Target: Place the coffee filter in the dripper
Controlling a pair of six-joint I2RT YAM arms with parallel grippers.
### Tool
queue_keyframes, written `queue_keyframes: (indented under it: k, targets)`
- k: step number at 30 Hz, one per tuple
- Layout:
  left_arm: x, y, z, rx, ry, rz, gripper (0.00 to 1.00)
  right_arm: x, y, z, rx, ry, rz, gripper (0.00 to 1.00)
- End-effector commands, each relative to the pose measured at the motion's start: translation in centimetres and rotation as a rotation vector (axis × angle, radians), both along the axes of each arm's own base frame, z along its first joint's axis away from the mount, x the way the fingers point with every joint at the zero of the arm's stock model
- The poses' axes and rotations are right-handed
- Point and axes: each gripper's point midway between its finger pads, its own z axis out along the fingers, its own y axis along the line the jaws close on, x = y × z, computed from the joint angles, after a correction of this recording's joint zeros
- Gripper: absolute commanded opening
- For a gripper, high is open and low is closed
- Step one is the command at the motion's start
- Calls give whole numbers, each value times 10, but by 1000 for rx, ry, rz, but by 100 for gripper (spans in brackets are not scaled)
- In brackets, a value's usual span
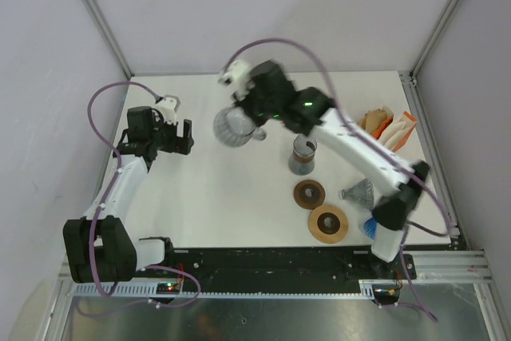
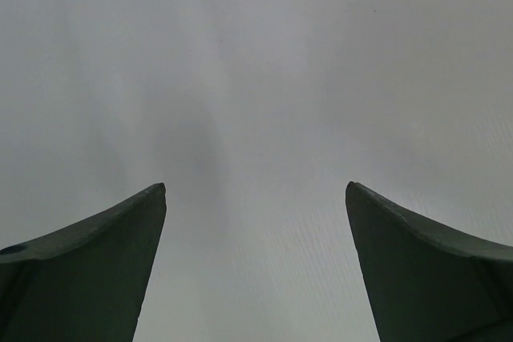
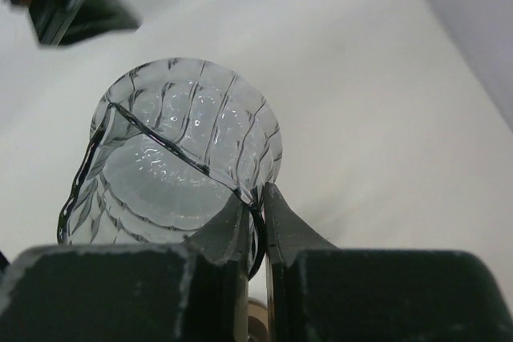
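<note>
My right gripper (image 3: 258, 194) is shut on the rim of a ribbed clear glass vessel (image 3: 172, 166). It holds the vessel (image 1: 233, 126) tilted above the table's back middle. The right gripper (image 1: 254, 113) itself is blurred in the top view. Paper coffee filters (image 1: 386, 128), brown and white, lie at the back right edge, apart from both arms. At the left, my left gripper (image 1: 177, 135) is open over bare table. Its fingers (image 2: 120, 230) have nothing between them.
A glass with a dark bottom (image 1: 303, 155) stands just right of the held vessel. Two wooden rings (image 1: 309, 193) (image 1: 328, 223) lie nearer the front. Beside them, by the right arm's base, are a grey funnel-shaped piece (image 1: 359, 192) and something blue (image 1: 370, 226).
</note>
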Motion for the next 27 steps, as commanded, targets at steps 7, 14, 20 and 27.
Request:
queue_keyframes:
  k: [7,14,20,27]
  targets:
    - [13,38,23,90,-61,126,98,-44,98,-129,-251,223,430,0]
    - [13,41,21,91,-56,137,99,-60,120,-186,-343,268,557,0]
    - [12,42,21,92,-57,139,99,-52,124,-212,-371,298,550,0]
    - [13,43,18,97,-50,141,99,-51,122,-234,-415,320,560,0]
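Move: The glass jug, already pinched at its rim by the right hand, goes to an open patch of table about 10 cm back, 11 cm to the left and 32 cm below that hand. The glass jar stands level ahead, 13 cm to the right and 28 cm down; the brown disc is 11 cm back, 15 cm to the right and 33 cm down. From the left hand the patch is 10 cm back, 13 cm to the right, 14 cm lower. The glass jug is lowered by the right arm about 25 cm, drifting left and somewhat back towards the open table, fast at first and then easing. The wrist swings some 30 degrees counter-clockwise and tips the fingers farther down; they keep their pinch. The left hand, still wide open, shifts a few centimetres left, away from the jug's spot. ##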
